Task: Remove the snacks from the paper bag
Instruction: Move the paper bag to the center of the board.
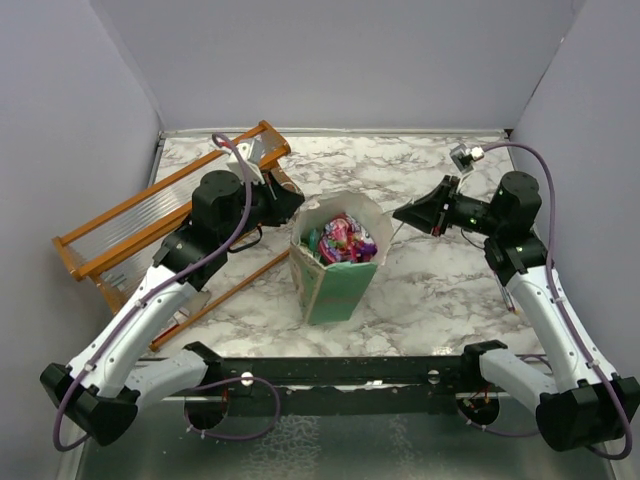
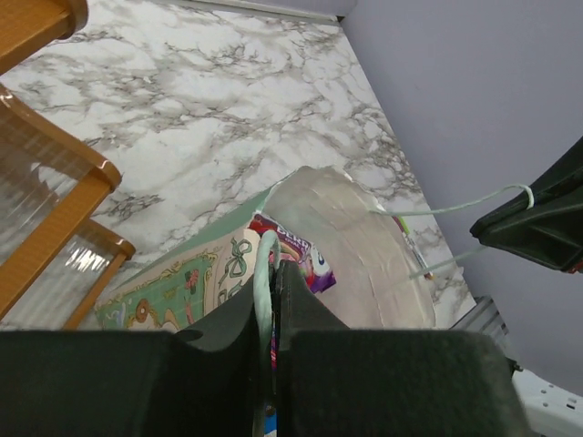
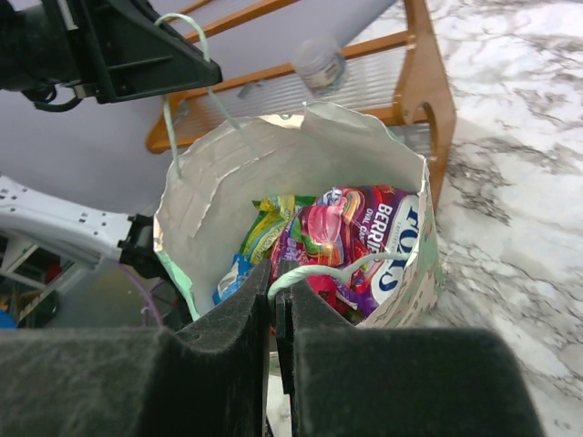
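The mint-green paper bag [image 1: 335, 285] stands upright in the middle of the marble table, mouth open. Several bright foil snacks [image 1: 345, 238] fill it; the right wrist view shows purple, pink and green packets [image 3: 346, 237] against the cream inner wall [image 3: 209, 182]. My left gripper [image 1: 293, 208] is at the bag's left rim, shut on a pale string handle [image 2: 265, 264]. My right gripper [image 1: 399, 215] is at the right rim, its jaws closed on the other string handle [image 3: 337, 271]. Both strings run partly slack from the rim. A purple packet [image 2: 314, 264] shows past the left fingers.
An orange wooden rack [image 1: 150, 215] lies tilted at the left, just behind my left arm, and reaches behind the bag [image 3: 414, 82]. Grey walls close in the back and both sides. A black rail [image 1: 350, 370] crosses the near edge between the arm bases.
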### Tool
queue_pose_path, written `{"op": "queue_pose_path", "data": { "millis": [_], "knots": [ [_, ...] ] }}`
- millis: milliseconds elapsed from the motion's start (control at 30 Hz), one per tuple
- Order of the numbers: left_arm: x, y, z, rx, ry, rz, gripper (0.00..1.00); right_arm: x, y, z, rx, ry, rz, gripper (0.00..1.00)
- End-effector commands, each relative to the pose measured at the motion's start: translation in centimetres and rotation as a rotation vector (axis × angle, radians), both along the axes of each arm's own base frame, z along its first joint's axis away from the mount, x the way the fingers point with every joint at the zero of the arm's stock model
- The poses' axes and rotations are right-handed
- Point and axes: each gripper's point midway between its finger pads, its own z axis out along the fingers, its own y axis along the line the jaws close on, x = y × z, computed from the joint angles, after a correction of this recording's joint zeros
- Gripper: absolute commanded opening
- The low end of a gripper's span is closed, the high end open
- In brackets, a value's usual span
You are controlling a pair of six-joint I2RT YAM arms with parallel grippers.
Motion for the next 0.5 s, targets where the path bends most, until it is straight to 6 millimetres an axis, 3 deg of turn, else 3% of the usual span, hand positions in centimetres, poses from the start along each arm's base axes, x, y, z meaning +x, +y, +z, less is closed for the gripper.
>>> {"op": "queue_pose_path", "data": {
  "millis": [0,133,200,367,467],
  "knots": [
    [-0.4,1.7,2.0,-0.072,-0.033,0.089,0.11,-1.6,1.2,2.5,0.038,-0.097,0.111,0.08],
    [-1.4,2.0,1.5,-0.060,0.006,0.079,0.47,-1.7,1.5,1.9,0.033,-0.086,0.121,0.08],
    [-1.9,2.2,1.6,-0.053,0.016,0.070,0.59,-1.7,1.6,1.6,0.029,-0.082,0.124,0.08],
    [-3.2,2.2,2.0,-0.060,0.038,0.036,0.73,-1.5,1.5,1.5,0.018,-0.085,0.110,0.08],
    [-3.7,2.4,1.6,-0.049,0.076,0.036,0.75,-1.4,1.4,1.6,0.008,-0.091,0.098,0.08]
  ]
}}
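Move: The paper bag stands between my hands: its middle is some 8 cm to the right of my left hand, 3 cm back and 20 cm lower. From my right hand it lies about 11 cm to the left, 1 cm back and 17 cm lower. The snacks sit inside it, roughly 9 cm right of my left hand, 3 cm back and 14 cm below. The wooden rack's middle is about 28 cm left of my left hand and 8 cm ahead, 26 cm lower. I open my left fingers from nearly shut to about three-quarters wide, ending their pinch on the bag's left handle, while that hand eases back and left, about 3 cm in all, away from the bag. My right hand keeps its handle pinched, shifts about 2 cm left and back, rising slightly, then holds still. ##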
